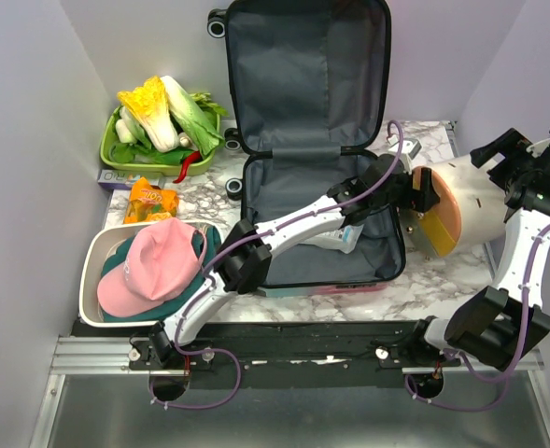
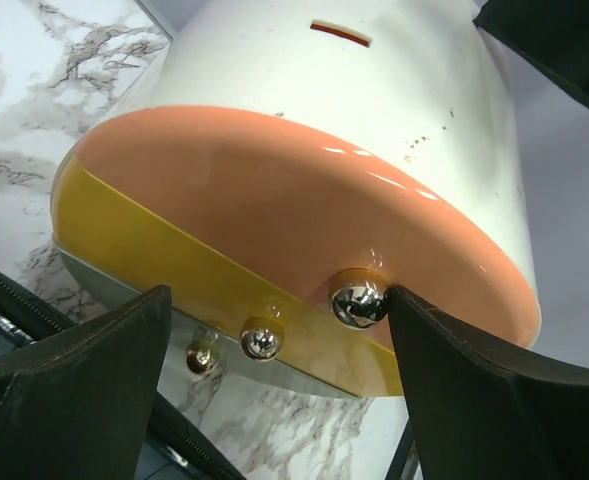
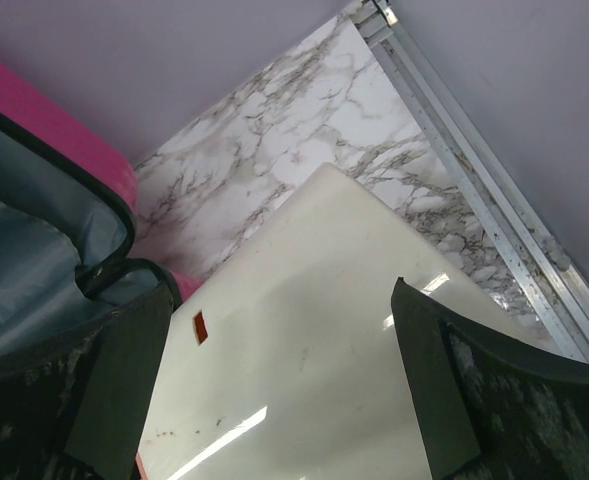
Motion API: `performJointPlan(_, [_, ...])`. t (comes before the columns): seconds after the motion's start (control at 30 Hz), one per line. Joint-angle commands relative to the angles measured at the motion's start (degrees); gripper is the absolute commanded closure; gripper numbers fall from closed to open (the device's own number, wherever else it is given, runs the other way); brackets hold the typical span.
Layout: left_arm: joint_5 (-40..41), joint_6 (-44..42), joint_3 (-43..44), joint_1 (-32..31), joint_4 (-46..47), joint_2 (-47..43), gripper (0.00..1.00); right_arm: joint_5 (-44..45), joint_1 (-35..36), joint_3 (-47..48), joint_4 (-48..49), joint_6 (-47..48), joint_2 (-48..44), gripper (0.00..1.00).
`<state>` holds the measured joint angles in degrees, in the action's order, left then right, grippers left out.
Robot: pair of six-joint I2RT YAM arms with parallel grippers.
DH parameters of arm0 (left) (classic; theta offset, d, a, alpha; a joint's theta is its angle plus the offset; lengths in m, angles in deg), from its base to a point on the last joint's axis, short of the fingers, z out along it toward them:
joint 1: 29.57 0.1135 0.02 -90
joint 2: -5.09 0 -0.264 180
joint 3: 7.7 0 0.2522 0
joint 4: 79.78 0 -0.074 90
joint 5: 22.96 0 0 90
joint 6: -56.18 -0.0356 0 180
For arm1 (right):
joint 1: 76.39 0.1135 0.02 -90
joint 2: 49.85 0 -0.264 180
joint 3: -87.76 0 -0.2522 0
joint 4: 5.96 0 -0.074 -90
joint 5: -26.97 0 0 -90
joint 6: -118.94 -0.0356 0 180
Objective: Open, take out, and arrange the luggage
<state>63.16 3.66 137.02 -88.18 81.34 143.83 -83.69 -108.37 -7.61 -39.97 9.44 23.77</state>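
Observation:
The luggage (image 1: 298,112) lies open at the middle of the table, grey lining showing in both halves; its pink shell (image 3: 69,135) shows in the right wrist view. To its right a cream cylindrical container (image 1: 475,201) lies on its side, with an orange front (image 2: 274,190) and a yellow front (image 2: 164,245) facing the suitcase. My left gripper (image 2: 279,350) reaches across the suitcase and stands open at those fronts. Its right finger touches the top chrome knob (image 2: 359,303). My right gripper (image 3: 279,380) hangs open over the container's cream body (image 3: 304,330), holding nothing.
A pale packet (image 1: 335,238) lies in the suitcase's lower half under my left arm. A white basin (image 1: 90,275) at the front left holds a pink cap (image 1: 153,266). A green tray of vegetables (image 1: 162,121) and an orange snack bag (image 1: 150,199) sit at the left.

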Motion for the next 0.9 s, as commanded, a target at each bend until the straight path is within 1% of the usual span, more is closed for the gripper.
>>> performJointPlan(0.0, [1.07,3.66,4.47,-0.54,2.32,4.08,0.06,-1.04,0.17,-2.40,-6.73,-1.41,2.14,0.00])
performJointPlan(0.07, [0.54,3.75,7.98,-0.72,0.65,5.83,0.04,-0.61,0.17,-2.32,-6.64,-1.32,1.96,0.00])
performJointPlan(0.13, [-0.60,3.22,8.70,-1.15,0.38,6.02,0.03,0.18,0.17,-1.88,-6.56,-0.89,1.96,0.00])
performJointPlan(0.23, [-2.44,2.78,4.76,-1.59,0.99,3.74,0.03,0.80,0.17,-0.91,-6.64,0.25,2.83,0.00])
performJointPlan(0.37, [-5.34,1.73,-7.78,-1.68,4.42,-2.75,0.03,0.19,0.17,0.23,-6.56,1.14,4.24,0.00])
performJointPlan(0.47, [-7.46,0.32,-11.07,-1.77,4.51,-4.70,0.04,-0.16,0.17,0.14,-6.29,0.96,4.33,0.00])
performJointPlan(0.5, [-7.81,-1.42,-11.33,-1.77,3.99,-4.96,0.05,-0.25,0.17,0.06,-6.38,0.96,4.33,0.00])
performJointPlan(0.6, [-8.24,-4.85,-12.92,-1.68,4.59,-5.32,0.09,-0.08,0.17,-0.29,-6.21,1.05,4.07,0.00])
performJointPlan(0.63, [-9.82,-8.17,-12.83,-1.60,4.77,-5.23,0.12,-0.25,0.17,-0.47,-6.03,0.96,4.07,0.00])
performJointPlan(0.7, [-9.92,-10.83,-11.17,-1.60,4.51,-4.09,0.18,-0.43,0.17,-0.73,-6.12,0.96,3.98,0.00])
performJointPlan(0.73, [-10.27,-13.63,-10.29,-1.51,3.29,-3.65,0.23,-0.25,0.17,-0.73,-6.03,0.96,3.98,0.00])
performJointPlan(0.8, [-10.62,-14.79,-8.18,-1.16,2.67,-1.98,0.28,-0.17,0.17,-1.00,-5.94,0.88,3.90,0.00])
performJointPlan(0.87, [-12.20,-13.23,-6.78,-0.37,2.93,-0.41,0.30,0.01,0.17,-1.09,-6.03,1.05,3.98,0.00])
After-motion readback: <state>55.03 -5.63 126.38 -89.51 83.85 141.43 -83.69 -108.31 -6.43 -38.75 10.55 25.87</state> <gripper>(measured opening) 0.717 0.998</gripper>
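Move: The left hand hovers at the drawer fronts of the round cabinet, level with the peach drawer's knob, which is about 3 cm back and 1 cm right of it. The yellow drawer's knob is some 5 cm lower, 2 cm back and 2 cm right; the grey drawer's knob sits about 8 cm down, 1 cm back and 2 cm right. From the right hand, the yellow knob is roughly 14 cm back, 14 cm left and 15 cm below. Fingers wide, the left hand first eases another 1.5 cm to the right against the already shut peach drawer front, then backs off it and swings down and back past its knob, dropping about 5.5 cm and coming back some 4 cm towards the robot. It ends about level with the yellow drawer's knob, the fingers tipping down slightly and the wrist turning about 10 degrees clockwise, as the fingers begin to close but stay well apart with nothing between them. ##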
